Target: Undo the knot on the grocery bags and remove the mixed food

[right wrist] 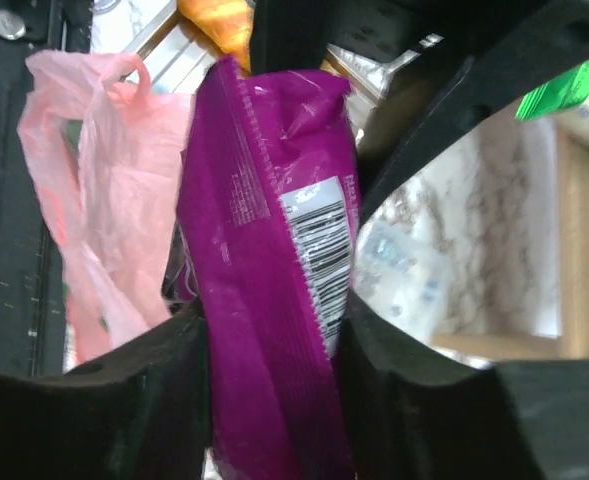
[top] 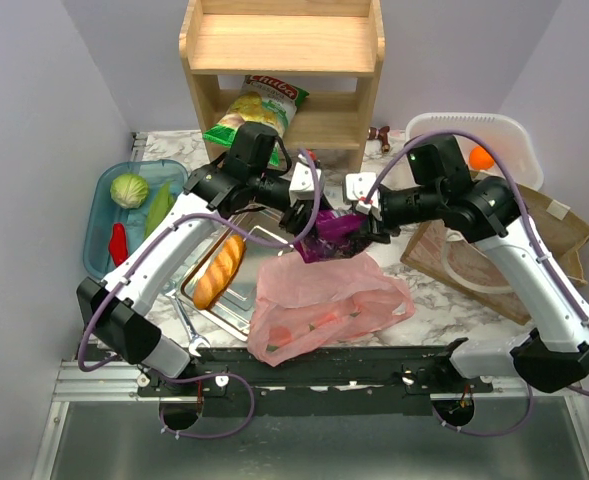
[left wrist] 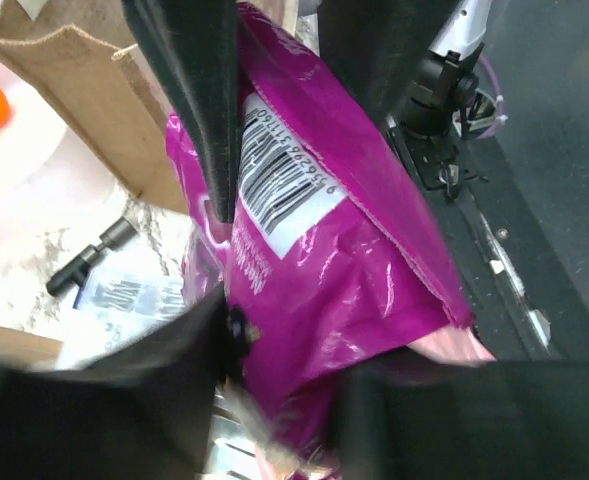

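A purple snack packet [top: 332,228] hangs above the table between both grippers. My left gripper [top: 309,222] holds one end; in the left wrist view the packet [left wrist: 314,250] fills the gap of that gripper [left wrist: 289,350]. My right gripper [top: 359,222] is shut on the other end, its fingers pressing both sides of the packet [right wrist: 254,200] in the right gripper's [right wrist: 274,330] own view. Below lies the pink grocery bag [top: 324,300], slack, with red and green shapes inside and a loose handle loop [right wrist: 124,70]. The knot does not show.
A blue bin [top: 104,190] at left holds a cabbage [top: 129,190], greens [top: 159,205] and a red pepper [top: 118,243]. A steel tray [top: 239,300] bears a bread loaf [top: 220,270]. A crisp packet [top: 257,108] sits on the wooden shelf [top: 284,50]. A white tub [top: 484,135] and burlap bag [top: 559,225] stand right.
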Available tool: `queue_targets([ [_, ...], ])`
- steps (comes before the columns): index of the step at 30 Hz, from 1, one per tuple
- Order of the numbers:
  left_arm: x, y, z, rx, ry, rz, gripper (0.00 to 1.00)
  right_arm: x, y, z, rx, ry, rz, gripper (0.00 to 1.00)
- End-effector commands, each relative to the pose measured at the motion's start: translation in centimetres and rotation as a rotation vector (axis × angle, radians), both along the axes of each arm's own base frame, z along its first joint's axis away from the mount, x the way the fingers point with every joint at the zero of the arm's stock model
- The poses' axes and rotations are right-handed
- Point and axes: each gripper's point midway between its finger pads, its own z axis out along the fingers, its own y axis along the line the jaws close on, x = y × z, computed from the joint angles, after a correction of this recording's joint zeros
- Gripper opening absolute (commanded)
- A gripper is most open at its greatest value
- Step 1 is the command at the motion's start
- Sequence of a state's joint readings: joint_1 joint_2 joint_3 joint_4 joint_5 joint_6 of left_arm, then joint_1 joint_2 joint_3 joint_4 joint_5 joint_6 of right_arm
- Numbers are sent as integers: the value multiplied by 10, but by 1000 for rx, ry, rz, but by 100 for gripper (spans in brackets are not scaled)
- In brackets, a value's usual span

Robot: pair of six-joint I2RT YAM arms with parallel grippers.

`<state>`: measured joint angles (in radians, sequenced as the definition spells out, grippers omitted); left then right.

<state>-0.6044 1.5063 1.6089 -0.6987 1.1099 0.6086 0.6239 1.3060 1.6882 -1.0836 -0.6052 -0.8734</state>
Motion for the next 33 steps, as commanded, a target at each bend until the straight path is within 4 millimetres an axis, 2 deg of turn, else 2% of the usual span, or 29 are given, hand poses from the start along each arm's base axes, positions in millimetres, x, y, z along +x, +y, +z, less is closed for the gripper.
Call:
queue_targets([
  [1, -19, 11, 26, -52, -54, -52, 55, 14, -11, -5, -62, -39, -75, 31],
  [3, -15, 19, 20, -41, -39, -24, 67, 13, -11, 2, -35, -28, -98, 8],
  [4, -14, 24, 17, -36, -41, -7, 72, 15, -11, 6, -18, -29, -117, 1],
  [6, -8, 30, 3, -7, -46, 41, 92, 16, -9, 12, 23, -40, -143, 1],
  [7, -6, 32, -5, 4, -54, 58, 97, 17, -8, 19, 56, -56, -157, 1],
  [8, -6, 34, -13, 12, -57, 70, 98, 21, -7, 26, 87, -69, -180, 1],
  [12, 3, 37, -20, -3, -90, 151, 98, 37, -6, 48, 177, -105, -282, 1],
  [16, 23, 45, -9, -50, -104, 282, 99, 58, -11, 76, 247, -217, -372, 0],
  [20, 42, 63, 7, -113, -81, 417, 99, 82, -13, 106, 334, -392, -427, 1],
  [24, 59, 83, 26, -183, -20, 519, 99, 103, -3, 120, 361, -470, -431, 1],
  [28, 63, 98, 30, -179, -46, 555, 98, 131, 11, 132, 399, -546, -448, 1],
  [33, 66, 114, 32, -187, -46, 606, 98, 171, 24, 124, 384, -634, -482, 1],
])
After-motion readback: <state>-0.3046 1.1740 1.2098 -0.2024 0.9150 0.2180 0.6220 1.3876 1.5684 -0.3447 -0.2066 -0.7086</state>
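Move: The right hand's half-open fingers are already around the mixed food, the purple bag, its middle about 5 cm to their left and 3 below. From there the wooden shelf is some 24 cm ahead and 9 left, the green chips bag 21 ahead and 19 left, the pink grocery bag 15 back, 5 left and well below. The left hand still holds the mixed food, its middle about 4 cm right, 2 back and 3 below. Left opens and withdraws while right pinches the mixed food, then carries it 14 cm forward towards the shelf. ##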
